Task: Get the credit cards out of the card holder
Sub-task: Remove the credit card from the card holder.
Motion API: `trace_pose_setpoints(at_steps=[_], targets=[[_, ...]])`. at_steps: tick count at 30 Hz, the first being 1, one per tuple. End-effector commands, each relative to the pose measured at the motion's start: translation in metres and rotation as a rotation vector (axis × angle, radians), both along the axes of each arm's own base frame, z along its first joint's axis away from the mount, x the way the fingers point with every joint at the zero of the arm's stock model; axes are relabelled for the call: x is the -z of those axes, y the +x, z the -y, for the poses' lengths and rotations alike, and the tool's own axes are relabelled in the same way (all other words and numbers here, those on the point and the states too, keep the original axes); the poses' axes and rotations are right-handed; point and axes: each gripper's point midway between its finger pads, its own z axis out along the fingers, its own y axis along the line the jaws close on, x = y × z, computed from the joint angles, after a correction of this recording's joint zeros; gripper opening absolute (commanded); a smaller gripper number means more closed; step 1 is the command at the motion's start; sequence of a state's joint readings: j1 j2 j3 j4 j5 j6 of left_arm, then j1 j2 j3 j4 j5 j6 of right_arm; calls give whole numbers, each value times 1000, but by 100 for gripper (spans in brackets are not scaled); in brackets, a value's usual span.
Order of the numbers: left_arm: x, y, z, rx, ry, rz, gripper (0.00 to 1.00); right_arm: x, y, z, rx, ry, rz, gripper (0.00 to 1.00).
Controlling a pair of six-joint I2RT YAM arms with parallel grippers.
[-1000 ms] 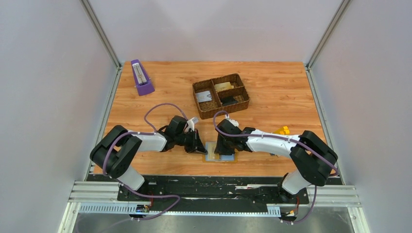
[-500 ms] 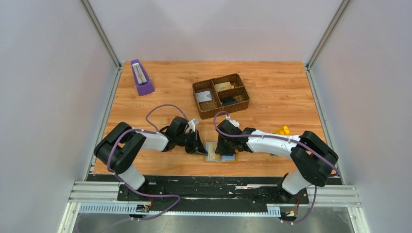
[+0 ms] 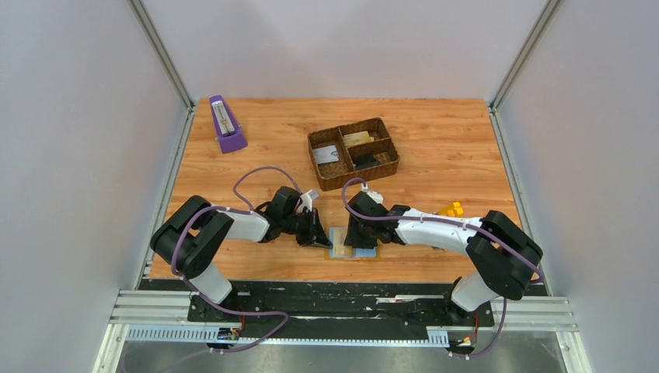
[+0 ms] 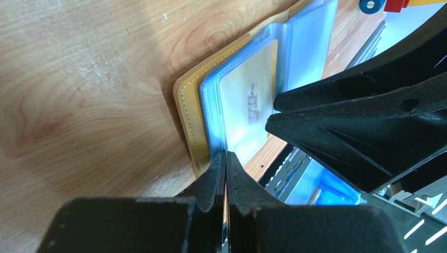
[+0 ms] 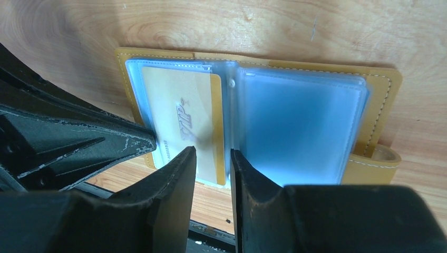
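Observation:
The card holder (image 3: 337, 251) lies open near the table's front edge, mustard-yellow outside (image 5: 380, 100) with light blue-grey pockets (image 4: 308, 37). A cream credit card (image 5: 179, 118) with a gold stripe sits in the left pocket, also visible in the left wrist view as a pale card (image 4: 245, 105). My left gripper (image 4: 225, 155) is shut, its tips against the near edge of that pocket page. My right gripper (image 5: 212, 154) hovers over the holder's near edge, jaws a little apart, the card's striped corner showing in the gap. In the top view the left gripper (image 3: 320, 237) and right gripper (image 3: 359, 238) flank the holder.
A brown woven compartment tray (image 3: 312, 149) with cards in it stands behind the arms. A purple wedge-shaped object (image 3: 225, 124) sits at the back left and a small yellow item (image 3: 451, 208) by the right arm. The table's front edge and metal rail run just below the holder.
The right jaws have parted slightly. The left arm's elbow shifted a little right. The holder has stayed in place.

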State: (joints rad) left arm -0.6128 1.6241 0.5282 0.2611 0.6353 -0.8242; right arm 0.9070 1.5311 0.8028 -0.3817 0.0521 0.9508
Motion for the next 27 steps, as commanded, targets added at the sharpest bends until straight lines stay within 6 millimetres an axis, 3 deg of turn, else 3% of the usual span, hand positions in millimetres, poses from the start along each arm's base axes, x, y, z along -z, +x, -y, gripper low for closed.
trace_pose_setpoints(at_steps=[1, 7, 14, 20, 27], targets=[[23, -4, -17, -17, 113, -2, 5, 1, 1, -4, -30, 32, 23, 31], [22, -4, -17, -17, 111, 4, 5, 0, -3, -11, -64, 111, 18, 23], [30, -6, -20, -14, 131, -12, 5, -11, -1, -11, -81, 217, 55, 0], [32, -6, -23, -17, 155, -11, 5, -22, 2, -1, -99, 283, 88, 0], [36, -6, -25, -18, 175, -15, 6, -14, -1, 5, -121, 290, 61, 0]])
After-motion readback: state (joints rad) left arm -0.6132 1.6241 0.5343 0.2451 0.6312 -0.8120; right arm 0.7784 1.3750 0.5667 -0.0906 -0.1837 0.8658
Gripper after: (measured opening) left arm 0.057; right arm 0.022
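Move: The card in the holder's left blue sleeve has its middle about 2 cm left and 2 cm ahead of the right hand, whose open fingers hover around its yellow right edge; the holder's empty blue sleeve lies some 4 cm right and 2 cm ahead, the basket roughly 24 cm straight ahead. From the left hand's tips, that card's middle is about 3 cm right and 2 cm ahead. Both cards' level is just under the hands. Right fingers pinch the card's right edge, lift about 1.5 cm, rolling some 15 degrees; left still pins the holder. ##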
